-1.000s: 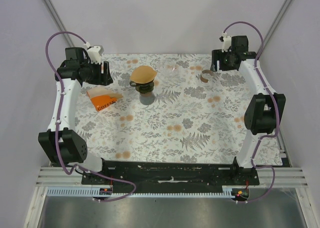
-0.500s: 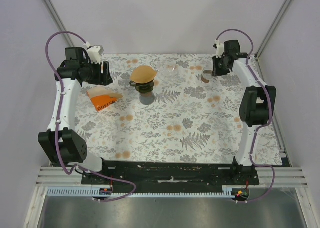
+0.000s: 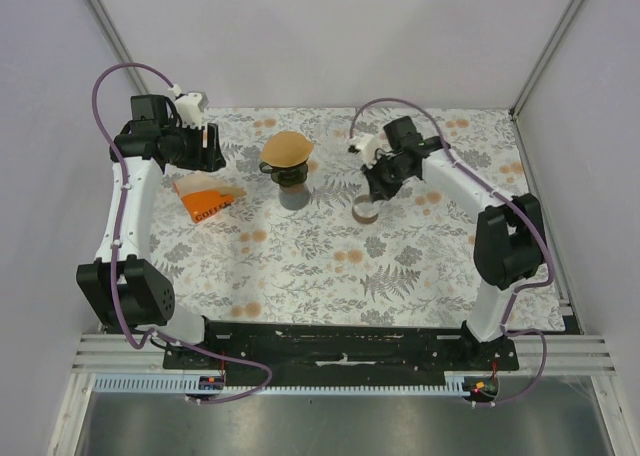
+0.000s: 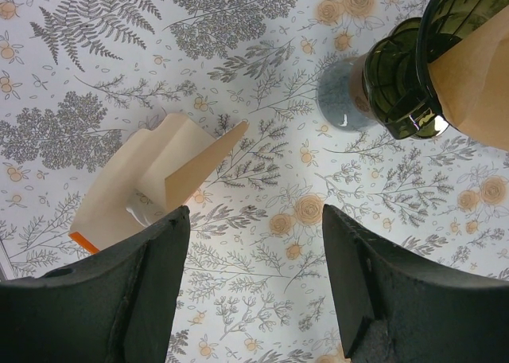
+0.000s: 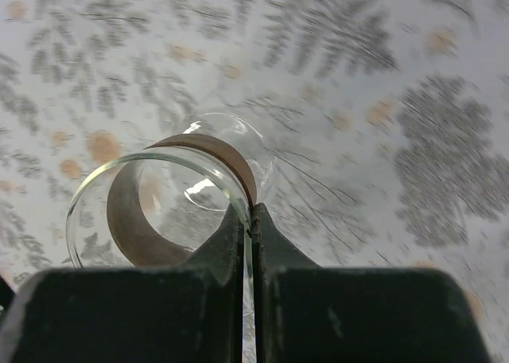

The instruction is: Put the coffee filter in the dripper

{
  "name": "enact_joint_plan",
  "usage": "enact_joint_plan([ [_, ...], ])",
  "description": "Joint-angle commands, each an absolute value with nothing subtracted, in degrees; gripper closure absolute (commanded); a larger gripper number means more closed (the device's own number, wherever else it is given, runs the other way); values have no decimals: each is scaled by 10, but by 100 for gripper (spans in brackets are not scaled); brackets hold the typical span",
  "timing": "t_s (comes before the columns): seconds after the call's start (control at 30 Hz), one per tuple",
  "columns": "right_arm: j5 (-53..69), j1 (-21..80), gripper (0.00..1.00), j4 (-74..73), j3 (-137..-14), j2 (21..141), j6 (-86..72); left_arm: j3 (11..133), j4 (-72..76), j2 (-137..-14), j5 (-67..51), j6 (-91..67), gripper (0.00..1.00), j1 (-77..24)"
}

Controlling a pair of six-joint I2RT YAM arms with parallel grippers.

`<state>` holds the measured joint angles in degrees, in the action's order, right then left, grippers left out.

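Observation:
A brown paper coffee filter (image 3: pixel 288 146) sits in the mouth of the dark green dripper (image 3: pixel 289 174) at the back centre-left. In the left wrist view the coffee filter (image 4: pixel 477 76) and dripper (image 4: pixel 402 80) show at the top right. My left gripper (image 3: pixel 212 152) hovers left of them, open (image 4: pixel 256 220), with only tablecloth between its fingers. My right gripper (image 3: pixel 379 187) is right of the dripper, shut (image 5: pixel 251 212) on the rim of a clear glass vessel (image 5: pixel 127 220) with a brown band.
An orange and cream filter pack (image 3: pixel 206 198) lies below the left gripper, with cream paper (image 4: pixel 151 176) sticking out of it. The glass vessel (image 3: pixel 366 212) hangs tilted over the floral tablecloth (image 3: pixel 400 276). Grey walls close in the sides and back.
The right gripper closed on the glass vessel's rim at the back right and swung it left and forward to the middle. The left arm has not moved.

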<state>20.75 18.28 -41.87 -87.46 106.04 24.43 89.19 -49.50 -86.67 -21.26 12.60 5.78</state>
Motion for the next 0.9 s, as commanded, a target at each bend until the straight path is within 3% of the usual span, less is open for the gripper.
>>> enact_joint_plan([
  [0.0,279,246,100,-389,-843,1028,308,911,-493,-870,-225,148,27,61],
  [0.07,290,262,97,-377,-838,1033,299,909,-493,-868,-225,149,27,62],
  [0.17,268,286,80,-377,-844,1038,299,908,-493,-865,-226,149,27,61],
  [0.27,275,294,52,-381,-855,1032,303,910,-493,-864,-226,150,27,61],
  [0.33,279,294,40,-387,-869,1016,310,911,-495,-864,-225,150,27,61],
  [0.47,286,288,29,-374,-909,976,325,911,-496,-865,-226,151,27,61],
  [0.6,299,239,17,-269,-945,976,251,911,-497,-865,-224,153,27,61],
  [0.67,290,209,15,-216,-988,1019,165,910,-496,-865,-223,154,27,61],
  [0.87,254,158,18,-244,-1228,1226,-23,907,-497,-862,-216,158,27,61],
])
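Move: My right hand has the cork-banded glass pinched by its wall; its set-down spot lies some 8 cm back and 7 cm to my left, with the glass's middle about 5 cm below my fingertips. The olive dripper with the filter, on its glass stand, is about 22 cm left and 5 cm ahead; the clear glass is around 20 cm ahead, 10 cm left. From my idle left hand, the set-down spot lies roughly 31 cm right, 7 cm back and 17 cm below. With my right hand I carry the banded glass level, about 8 cm left and 5 cm back, swinging the wrist some 15 degrees counter-clockwise, then stop and open the fingers wide to let go of its wall. I rise clear and sweep quickly up and forward, roughly 18 cm and 16 cm, out over the far table on the clear glass's side, tipping the fingers outward and unwinding the wrist clockwise. ##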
